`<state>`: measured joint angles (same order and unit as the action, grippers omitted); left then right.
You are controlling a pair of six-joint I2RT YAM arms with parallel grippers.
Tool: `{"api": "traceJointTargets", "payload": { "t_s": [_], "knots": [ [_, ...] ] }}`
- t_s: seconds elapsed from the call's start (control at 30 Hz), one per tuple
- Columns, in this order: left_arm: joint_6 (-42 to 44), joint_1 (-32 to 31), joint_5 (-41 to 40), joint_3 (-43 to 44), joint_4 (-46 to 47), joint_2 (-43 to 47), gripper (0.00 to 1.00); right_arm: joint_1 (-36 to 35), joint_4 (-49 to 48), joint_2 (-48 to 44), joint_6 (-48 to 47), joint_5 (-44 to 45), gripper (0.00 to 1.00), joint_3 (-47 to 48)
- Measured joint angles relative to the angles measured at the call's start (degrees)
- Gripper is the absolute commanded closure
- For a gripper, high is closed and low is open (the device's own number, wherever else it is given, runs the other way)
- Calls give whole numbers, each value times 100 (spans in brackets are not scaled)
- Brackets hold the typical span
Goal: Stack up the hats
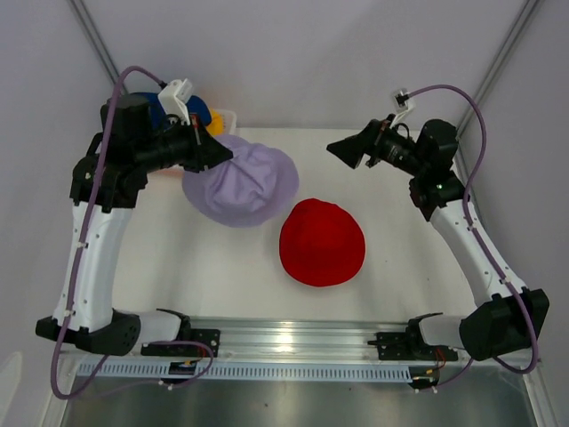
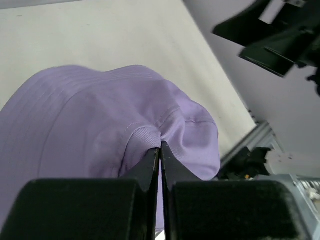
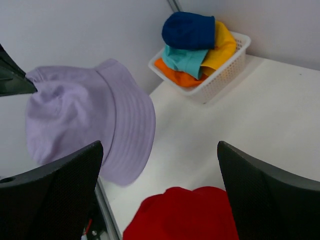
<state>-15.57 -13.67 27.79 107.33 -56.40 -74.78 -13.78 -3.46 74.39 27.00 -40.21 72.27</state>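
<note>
My left gripper (image 1: 227, 153) (image 2: 160, 145) is shut on a pinch of the lilac hat's (image 1: 244, 182) (image 2: 90, 115) (image 3: 85, 120) crown. The hat hangs lifted off the table at the back left, its brim drooping. A red hat (image 1: 322, 242) (image 3: 185, 215) lies crown up at the table's middle, to the right of and nearer than the lilac one. My right gripper (image 1: 338, 147) (image 3: 159, 150) is held open and bare above the table at the back right, pointing level toward the lilac hat.
A white slatted basket (image 3: 220, 70) (image 1: 228, 116) stands in the back left corner behind the left arm. It holds a dark blue hat (image 3: 187, 30), a teal hat (image 3: 182, 57), a yellow hat (image 3: 225, 45) and an orange hat (image 3: 172, 72).
</note>
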Motion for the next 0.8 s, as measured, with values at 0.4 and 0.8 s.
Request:
{"api": "traceJointTargets", "payload": {
  "t_s": [0.4,0.8],
  "knots": [
    [-1086,-1235,1082,-306,817,560,99,-387,544,-861,573,994,1,-251],
    [-1910,-2387,1088,-1434,1899,-46,99,284,2367,-2634,669,2358,1,-656]
  ]
}}
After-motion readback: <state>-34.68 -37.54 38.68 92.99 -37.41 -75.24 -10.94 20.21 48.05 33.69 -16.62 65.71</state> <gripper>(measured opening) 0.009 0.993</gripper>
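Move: The red hat sits on its stand about 21 cm to the right of the left hand, some 3 cm nearer the base and 32 cm below. The left hand already holds the purple hat, whose middle hangs 6 cm back, 3 cm right and 7 cm down from it; the basket stands 23 cm ahead and 17 cm left. From the right hand, the purple hat lies roughly 23 cm left and 13 back, the red one 5 left and 10 back. Still pinching the purple hat by its edge, the left hand carries it some 15 cm right and 9 cm back towards the red hat, rising about 5 cm before dipping, and swings nearly 30 degrees clockwise while tipping down. The open right hand edges 2 cm left, then draws off right and back, swinging clockwise too. ##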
